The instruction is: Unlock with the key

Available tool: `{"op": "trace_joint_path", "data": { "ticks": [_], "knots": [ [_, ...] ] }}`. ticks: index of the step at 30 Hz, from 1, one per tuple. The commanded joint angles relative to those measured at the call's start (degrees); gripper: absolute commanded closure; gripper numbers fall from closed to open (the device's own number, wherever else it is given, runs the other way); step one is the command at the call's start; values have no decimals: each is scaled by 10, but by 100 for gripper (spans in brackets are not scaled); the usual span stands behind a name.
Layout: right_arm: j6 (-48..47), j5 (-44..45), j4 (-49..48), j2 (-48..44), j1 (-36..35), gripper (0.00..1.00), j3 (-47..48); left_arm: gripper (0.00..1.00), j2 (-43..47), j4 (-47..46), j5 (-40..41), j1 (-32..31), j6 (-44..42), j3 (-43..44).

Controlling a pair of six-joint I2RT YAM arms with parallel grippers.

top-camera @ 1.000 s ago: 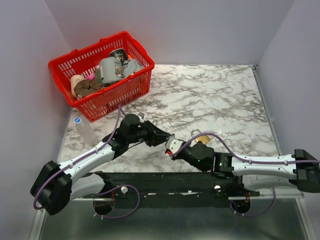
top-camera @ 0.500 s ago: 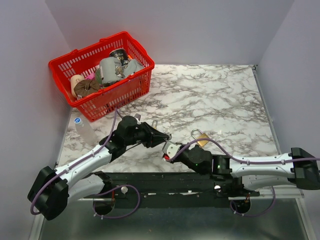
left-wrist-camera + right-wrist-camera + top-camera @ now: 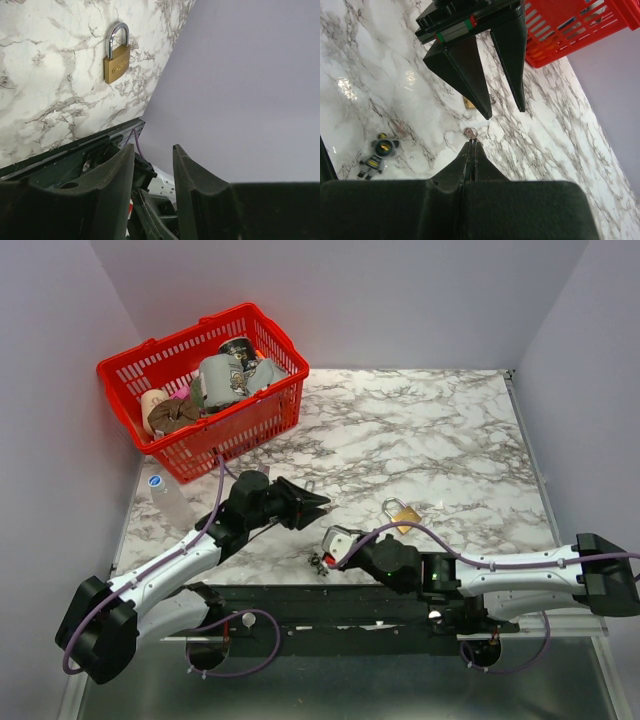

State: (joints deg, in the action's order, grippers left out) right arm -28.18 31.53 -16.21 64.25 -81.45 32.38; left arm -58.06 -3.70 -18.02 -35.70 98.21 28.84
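Note:
A small dark toy figure lies loose on the marble near the front edge, also in the right wrist view (image 3: 377, 152). My right gripper (image 3: 328, 540) hovers just right of it, fingers pressed together (image 3: 471, 142). A small metal ring (image 3: 470, 132) shows right past its tips; I cannot tell whether it is pinched. My left gripper (image 3: 322, 502) stands open and empty (image 3: 153, 147), its fingers spread (image 3: 505, 112) above a brass padlock (image 3: 468, 103) that is mostly hidden. Another brass padlock (image 3: 403, 512) lies flat to the right (image 3: 117, 60).
A red basket (image 3: 255, 420) full of odds and ends stands at the back left. A clear plastic bottle (image 3: 165, 495) stands by the left wall. The black mounting rail (image 3: 350, 605) runs along the table's near edge.
My left gripper has opened wider and drawn back to the upper left. My right gripper has hardly moved. The toy figure now shows loose on the marble.

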Motion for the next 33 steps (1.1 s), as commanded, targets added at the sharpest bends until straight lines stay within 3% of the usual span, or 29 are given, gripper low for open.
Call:
{"op": "trace_joint_path", "data": {
  "ticks": [1, 5, 6, 8, 9, 11, 13, 15, 21, 33],
  "knots": [
    [9, 38, -13, 10, -6, 99, 7, 55, 15, 11, 19, 2, -11, -4],
    [96, 7, -7, 11, -3, 99, 3, 39, -1, 54, 59, 34, -123, 13],
    [125, -6, 1, 14, 0, 99, 8, 36, -16, 63, 66, 48, -198, 19],
    [223, -59, 32, 23, 15, 99, 18, 27, -29, 93, 83, 76, -271, 42],
    [251, -74, 32, 35, 18, 94, 17, 25, -42, 101, 87, 83, -336, 51],
    [332, -138, 42, 54, 37, 83, 22, 17, -51, 137, 91, 94, -389, 78],
    [383, -176, 48, 91, 51, 62, 36, 13, -57, 147, 64, 112, -443, 85],
    [403, -207, 54, 118, 67, 48, 44, 11, -53, 152, 37, 127, -470, 87],
    [419, -278, 73, 180, 120, 28, 73, 1, -22, 174, 5, 138, -541, 82],
    [432, -257, 160, 295, 120, 25, 156, 1, 58, 174, 30, 139, -527, 24]
  ]
}}
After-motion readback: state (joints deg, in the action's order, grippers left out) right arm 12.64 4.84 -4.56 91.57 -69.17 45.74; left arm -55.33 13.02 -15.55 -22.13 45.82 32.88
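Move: The keychain with the red key lies on the table about 17 cm below the shut right fingers, some 4 cm to their left and 1 cm back. Counted from the right hand and just as low, the small key is about 12 cm ahead and 1 cm left, the long-shackle padlock 16 cm ahead and 5 cm left. From the half-open, empty left hand the keychain is roughly 7 cm back, 3 cm left and 17 cm down. Down some 13 cm and about 5 cm left, the right hand drops towards the keychain, tipping its fingers roughly 50 degrees downward and opening them from shut to about three quarters, without touching it yet. The left hand draws off left about 9 cm and down 4–5, first forward, then partly back, tilting its fingers downward as they spread fully open. ##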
